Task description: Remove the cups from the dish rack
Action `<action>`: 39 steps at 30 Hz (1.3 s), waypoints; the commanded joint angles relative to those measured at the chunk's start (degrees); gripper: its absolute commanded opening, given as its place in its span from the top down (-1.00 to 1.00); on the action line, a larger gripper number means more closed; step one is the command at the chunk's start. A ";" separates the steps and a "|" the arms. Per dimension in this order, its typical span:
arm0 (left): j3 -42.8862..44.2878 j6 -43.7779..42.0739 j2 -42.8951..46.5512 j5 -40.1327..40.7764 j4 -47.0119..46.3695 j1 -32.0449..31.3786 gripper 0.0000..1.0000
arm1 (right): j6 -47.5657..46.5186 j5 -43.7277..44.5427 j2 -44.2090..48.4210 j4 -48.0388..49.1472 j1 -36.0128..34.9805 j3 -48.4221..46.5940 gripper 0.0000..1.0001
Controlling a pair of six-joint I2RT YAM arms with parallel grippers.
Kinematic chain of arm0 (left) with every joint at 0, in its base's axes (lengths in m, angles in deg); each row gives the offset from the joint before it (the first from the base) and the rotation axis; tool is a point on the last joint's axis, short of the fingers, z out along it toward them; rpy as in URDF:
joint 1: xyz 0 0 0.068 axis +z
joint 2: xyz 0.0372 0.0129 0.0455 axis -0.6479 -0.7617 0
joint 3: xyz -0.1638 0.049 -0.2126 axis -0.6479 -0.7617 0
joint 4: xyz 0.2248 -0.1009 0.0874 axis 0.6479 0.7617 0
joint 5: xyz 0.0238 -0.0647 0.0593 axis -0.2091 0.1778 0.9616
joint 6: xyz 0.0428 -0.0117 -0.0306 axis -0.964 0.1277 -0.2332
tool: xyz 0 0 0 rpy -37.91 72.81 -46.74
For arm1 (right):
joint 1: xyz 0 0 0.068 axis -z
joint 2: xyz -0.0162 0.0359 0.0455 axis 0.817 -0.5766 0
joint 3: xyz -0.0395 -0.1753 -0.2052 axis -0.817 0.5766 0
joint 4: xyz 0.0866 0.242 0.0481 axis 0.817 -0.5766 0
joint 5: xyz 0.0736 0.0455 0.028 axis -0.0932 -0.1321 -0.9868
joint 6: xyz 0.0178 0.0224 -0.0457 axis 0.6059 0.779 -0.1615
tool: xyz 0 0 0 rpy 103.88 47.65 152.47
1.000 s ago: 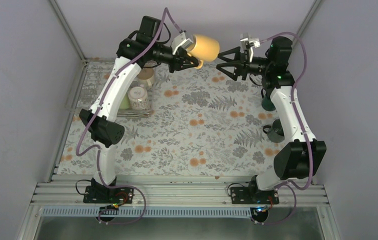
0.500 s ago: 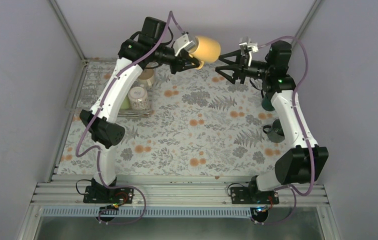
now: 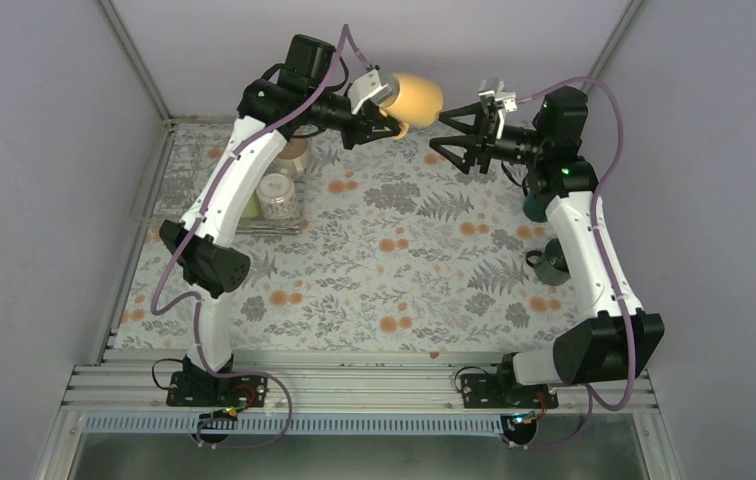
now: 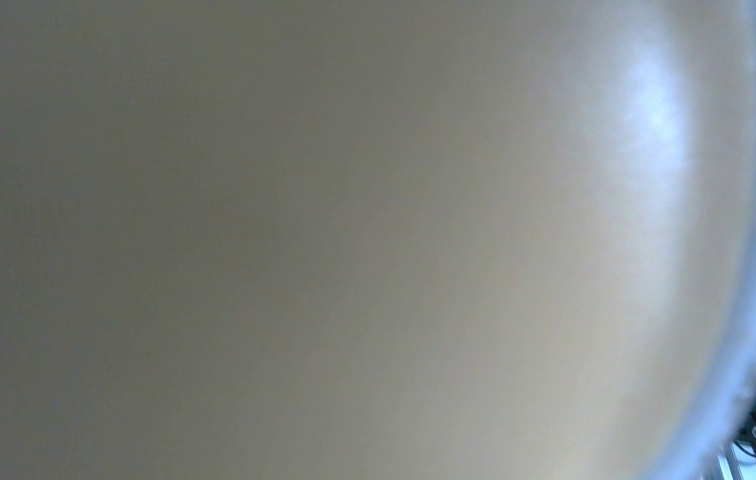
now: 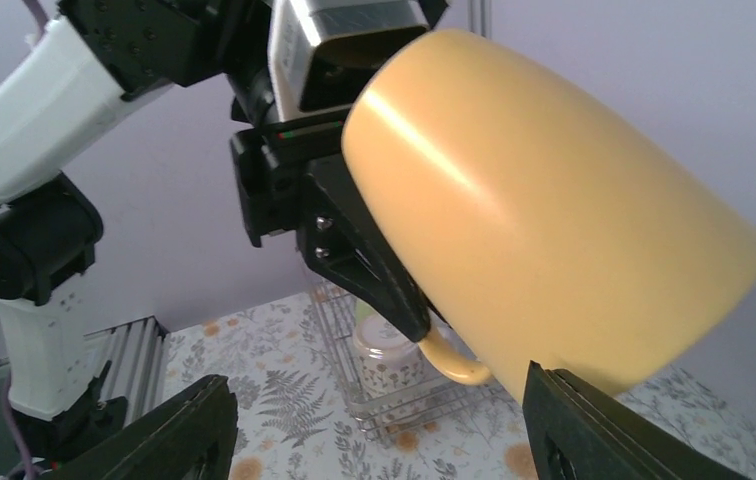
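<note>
My left gripper (image 3: 391, 122) is shut on the handle of the yellow mug (image 3: 415, 94) and holds it on its side, high above the far table. The mug fills the left wrist view (image 4: 354, 240) and hides those fingers. In the right wrist view the yellow mug (image 5: 544, 220) hangs close ahead, above and between the spread fingers. My right gripper (image 3: 447, 135) is open and empty just right of the mug. The dish rack (image 3: 186, 165) lies at far left with the patterned mug (image 3: 277, 197), cream mug (image 3: 294, 155) and pale green mug (image 3: 250, 205). The dark green mug (image 3: 535, 207) stands on the table behind my right arm.
A second dark mug (image 3: 552, 262) stands on the flowered cloth near the right wall. The right wrist view shows the rack (image 5: 404, 410) and patterned mug (image 5: 389, 360) below. Purple walls close in on three sides.
My left arm has kept the yellow mug in about the same place. My right gripper has closed in on the mug, still open.
</note>
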 commanded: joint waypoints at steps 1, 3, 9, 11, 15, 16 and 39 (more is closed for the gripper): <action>0.69 -1.52 3.73 -2.21 -2.00 -0.30 0.95 | -2.59 4.55 1.20 -1.80 -0.34 0.67 -0.49; 0.59 -1.39 4.15 -2.89 -2.02 -0.34 0.95 | -2.88 5.57 1.03 -1.86 -0.36 1.06 -0.49; -0.13 -1.34 4.82 -4.46 -1.79 -0.47 0.95 | -2.40 7.54 0.44 -0.06 0.04 1.88 -0.51; -0.58 -1.34 5.03 -5.16 -1.69 -0.47 0.95 | -2.13 6.85 -0.05 0.75 0.18 1.77 -0.51; -1.03 -1.34 5.04 -8.49 -1.24 -0.69 0.95 | -0.21 3.65 -1.09 3.91 0.22 1.62 -0.51; -1.15 -1.27 4.68 -9.16 -1.15 -0.79 0.95 | 0.73 2.79 -1.54 4.71 0.22 1.32 -0.51; 4.76 -5.42 -3.79 -23.31 3.99 -1.09 0.95 | 16.20 -9.34 -3.56 18.35 0.21 -0.68 0.52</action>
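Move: The yellow cup hangs by its handle from the left fingers, closed end towards the right gripper; its middle is about 3 cm ahead, 3 cm right of and 3 cm above the left hand. From the open right hand that middle lies roughly 4 cm ahead, 5 cm left and 3 cm up. The right gripper is about 8 cm to the left hand's right, level fore and aft and some 2 cm higher. The dark green cup stands 26 cm right of the right hand, 3 cm ahead and about 37 cm below. The right fingers come against the cup's near, handle side beside its closed end and close to about half their gap, the hand dipping forward and down some 2.5 cm before easing back up and turning slightly counter-clockwise. The left hand keeps its grip on the handle, drawing the cup back about 4 cm and slightly right to the right gripper while turning some 15 degrees clockwise. ##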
